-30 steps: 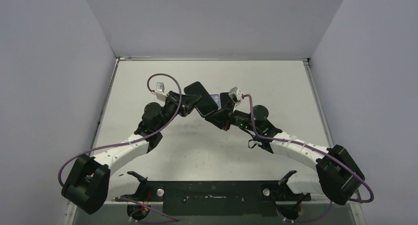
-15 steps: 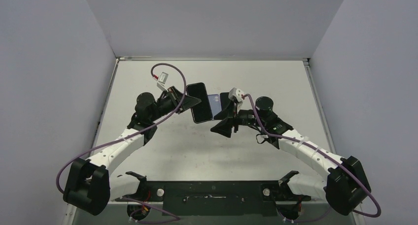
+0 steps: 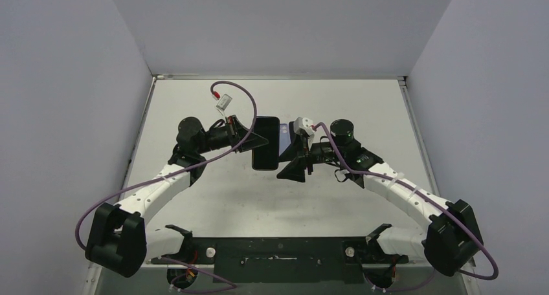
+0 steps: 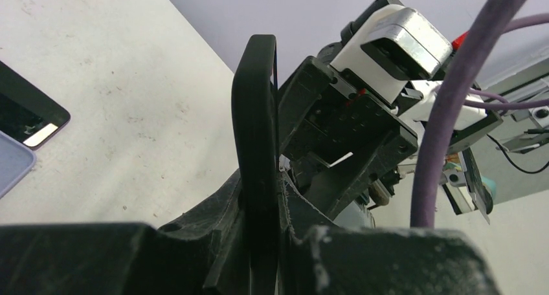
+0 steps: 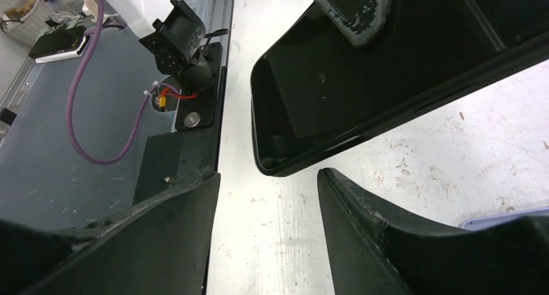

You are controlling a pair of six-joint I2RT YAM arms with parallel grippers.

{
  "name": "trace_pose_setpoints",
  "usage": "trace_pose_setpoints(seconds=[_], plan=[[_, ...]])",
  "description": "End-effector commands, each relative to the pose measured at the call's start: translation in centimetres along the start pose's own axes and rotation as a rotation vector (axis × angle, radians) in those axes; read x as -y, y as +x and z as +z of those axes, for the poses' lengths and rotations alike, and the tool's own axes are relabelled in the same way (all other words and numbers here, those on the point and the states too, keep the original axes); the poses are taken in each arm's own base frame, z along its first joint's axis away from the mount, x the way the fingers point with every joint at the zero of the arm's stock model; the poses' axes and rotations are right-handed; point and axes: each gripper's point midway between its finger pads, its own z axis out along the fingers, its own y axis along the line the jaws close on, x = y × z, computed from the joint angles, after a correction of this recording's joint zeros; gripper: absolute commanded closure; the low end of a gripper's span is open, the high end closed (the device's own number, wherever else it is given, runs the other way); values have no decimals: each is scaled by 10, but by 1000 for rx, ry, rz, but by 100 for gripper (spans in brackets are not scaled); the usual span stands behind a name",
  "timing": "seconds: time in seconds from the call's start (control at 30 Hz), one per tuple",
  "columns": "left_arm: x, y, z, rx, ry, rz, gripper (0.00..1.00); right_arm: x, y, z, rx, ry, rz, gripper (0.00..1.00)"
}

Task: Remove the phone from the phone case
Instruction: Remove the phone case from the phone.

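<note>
My left gripper [image 3: 254, 142] is shut on a black phone case [image 3: 265, 143] and holds it above the table. In the left wrist view the phone case [image 4: 256, 114] stands edge-on between the gripper's [image 4: 262, 201] fingers. In the right wrist view the phone case [image 5: 311, 94] shows a raised rim round a dark face. I cannot tell whether the phone sits in it. My right gripper [image 3: 293, 170] [image 5: 268, 176] is open and empty, just beside the case's near end without touching it.
A lavender slab [image 3: 283, 134] [image 4: 9, 167] [image 5: 508, 221] lies flat on the table under the arms, with a dark glossy slab [image 4: 29, 101] beside it. Grey walls [image 3: 78, 114] enclose three sides. The black base plate [image 3: 278, 251] runs along the near edge.
The right gripper has let go of the case and opened, then drawn back a little. The left arm has swung the case from slanted to straight and carried it slightly towards the near edge.
</note>
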Motion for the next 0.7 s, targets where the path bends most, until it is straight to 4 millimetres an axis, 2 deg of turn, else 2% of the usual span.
trace_pose_setpoints(seconds=[0.0, 0.3, 0.47, 0.67], plan=[[46, -25, 1, 32, 150, 178, 100, -7, -25, 5, 31, -79, -107, 44], [51, -22, 2, 31, 180, 171, 100, -4, -24, 11, 23, -111, -99, 55], [58, -23, 3, 36, 211, 151, 100, -2, -24, 13, 21, -119, -109, 67], [63, -18, 4, 29, 237, 117, 100, 4, -29, 16, 25, -113, -148, 88]])
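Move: The near right corner of the black-cased phone is just off the right fingertips, about 2 cm to that hand's left, level fore and aft and 1 cm or so below. The left hand already grips this phone; the corner is roughly 8 cm back from that hand and 5 cm to its right, near its height. On the table about 26 cm below the right hand, the empty blue case is some 24 cm ahead, and the bare phone equally far ahead but 8 cm to the right. The black-cased phone, still pinched in the left hand, is raised about 2 cm and eased slightly back, tipping some 5 degrees so that its far and right sides lift. At its near right corner the right hand edges left about 1 cm, turning a little counter-clockwise, while its fingers close from over half open to about a fifth, one on each side of the corner, to pinch it. ##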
